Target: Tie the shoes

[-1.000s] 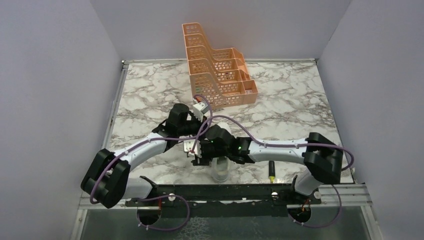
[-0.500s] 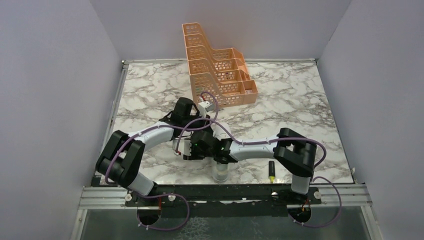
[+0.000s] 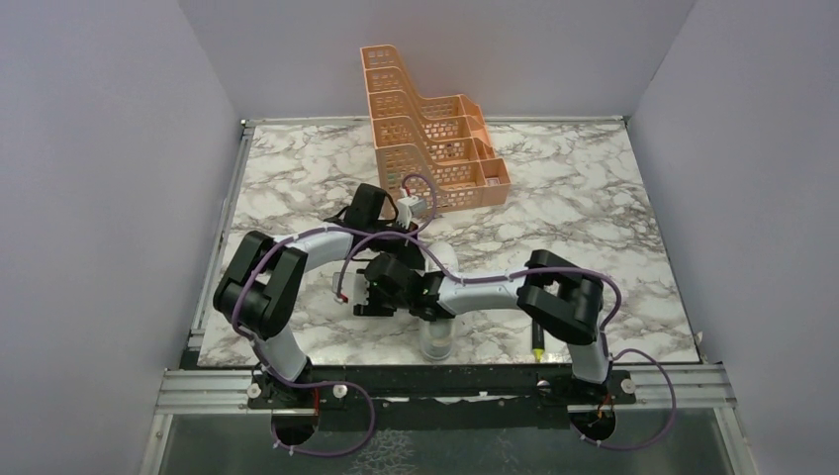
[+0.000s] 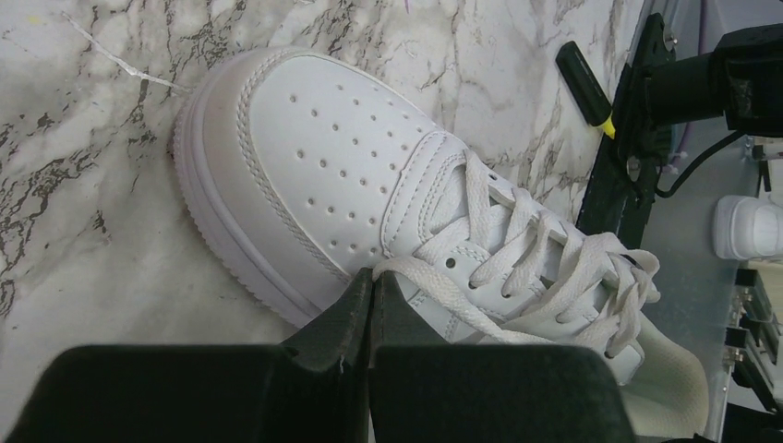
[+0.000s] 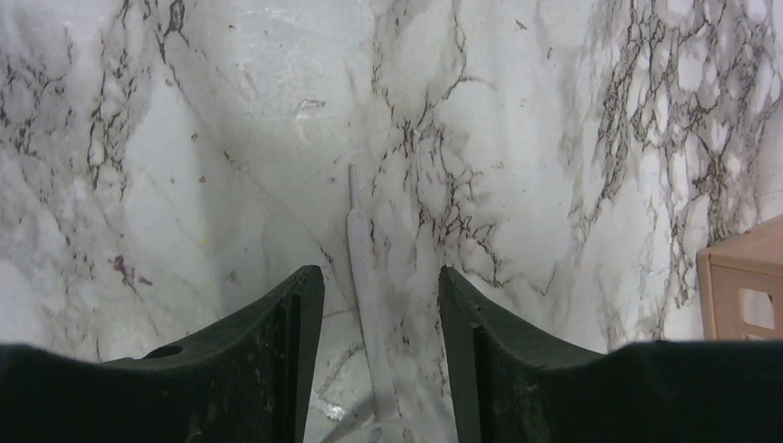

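The white shoe lies on the marble with its toe pointing away from the arm bases. In the top view the right arm covers most of the shoe. My left gripper is shut on a white lace, which runs from the fingertips back into the eyelets. My right gripper is open just above the table, left of the shoe. A loose lace end lies flat between its fingers, touching neither.
An orange tiered rack stands at the back of the table; its corner shows at the right edge of the right wrist view. A black marker with a yellow tip lies near the front rail, right of the shoe.
The left gripper has come down toward the table, still shut on the lace. The right gripper has slid left over the table, and both elbows swung inward.
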Tool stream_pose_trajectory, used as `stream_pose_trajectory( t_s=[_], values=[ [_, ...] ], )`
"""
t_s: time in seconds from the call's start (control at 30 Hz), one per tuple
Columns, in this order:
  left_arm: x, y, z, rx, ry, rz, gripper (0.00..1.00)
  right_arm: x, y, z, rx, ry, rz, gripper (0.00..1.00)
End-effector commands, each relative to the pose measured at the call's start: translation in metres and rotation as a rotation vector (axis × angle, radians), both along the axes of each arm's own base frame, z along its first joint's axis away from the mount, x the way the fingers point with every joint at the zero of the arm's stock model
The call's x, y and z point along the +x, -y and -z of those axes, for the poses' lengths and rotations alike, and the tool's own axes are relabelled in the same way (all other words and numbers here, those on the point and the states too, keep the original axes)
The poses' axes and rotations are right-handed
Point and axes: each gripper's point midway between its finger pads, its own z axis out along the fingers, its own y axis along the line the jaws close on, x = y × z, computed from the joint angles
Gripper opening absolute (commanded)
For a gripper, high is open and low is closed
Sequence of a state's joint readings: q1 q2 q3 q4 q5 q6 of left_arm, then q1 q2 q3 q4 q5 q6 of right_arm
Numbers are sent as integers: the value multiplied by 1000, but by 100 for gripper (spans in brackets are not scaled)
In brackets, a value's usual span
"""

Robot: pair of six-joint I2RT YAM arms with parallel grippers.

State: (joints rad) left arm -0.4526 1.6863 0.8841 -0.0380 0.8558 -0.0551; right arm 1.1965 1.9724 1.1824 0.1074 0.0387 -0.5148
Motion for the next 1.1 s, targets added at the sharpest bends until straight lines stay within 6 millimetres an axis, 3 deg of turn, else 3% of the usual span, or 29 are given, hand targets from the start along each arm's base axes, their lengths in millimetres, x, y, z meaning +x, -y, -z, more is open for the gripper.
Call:
stream_pose_trajectory(
  t_s=[0.0,0.13,0.37,0.47,0.57,0.63,0.8,0.97,1.07],
  values=[
    [5,5,0,-25,-18,33,0,0,-5,12,-11,-87,35,55],
    [5,5,1,-19,-18,32,0,5,3,22,-10,-197,76,53],
    [4,1,1,-5,4,23,0,-16,23,51,-165,-334,-7,43],
    [6,1,1,-3,15,15,0,-22,27,64,-212,-368,-26,33],
    [8,2,-1,-5,15,9,0,-22,23,67,-222,-369,-50,12],
    [8,2,-3,-7,17,5,0,-21,17,57,-194,-361,-64,2],
    [7,2,-7,-14,20,-3,0,-32,-3,1,-41,-324,-134,1],
    [10,3,-5,-10,11,-11,0,-61,3,-39,54,-333,-234,1],
    [12,3,-3,-7,3,-14,0,-68,13,-54,76,-322,-239,1]
  ],
)
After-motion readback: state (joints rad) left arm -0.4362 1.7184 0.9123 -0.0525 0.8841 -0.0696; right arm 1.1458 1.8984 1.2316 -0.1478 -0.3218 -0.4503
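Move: Just below the half-open right fingers lies the loose lace end on the table, about 1 cm ahead, 2 cm to the left and 3 cm down. The shoe's middle is roughly 13 cm to this hand's right and 2 cm ahead, and the left gripper's tips some 9 cm to its right and 6 cm ahead. From the left hand, that lace end is about 11 cm to the left and 6 cm back, the shoe's middle 4 cm to the right and 5 cm back. Sinking some 2 cm towards the table, the right hand shuts its half-open fingers on the loose lace end, then draws back about 5 cm while lifting 3 cm and easing slightly right, the wrist tilting about 20 degrees. The left hand stays at the shoe's left side and keeps its pinch on the other length of lace. ##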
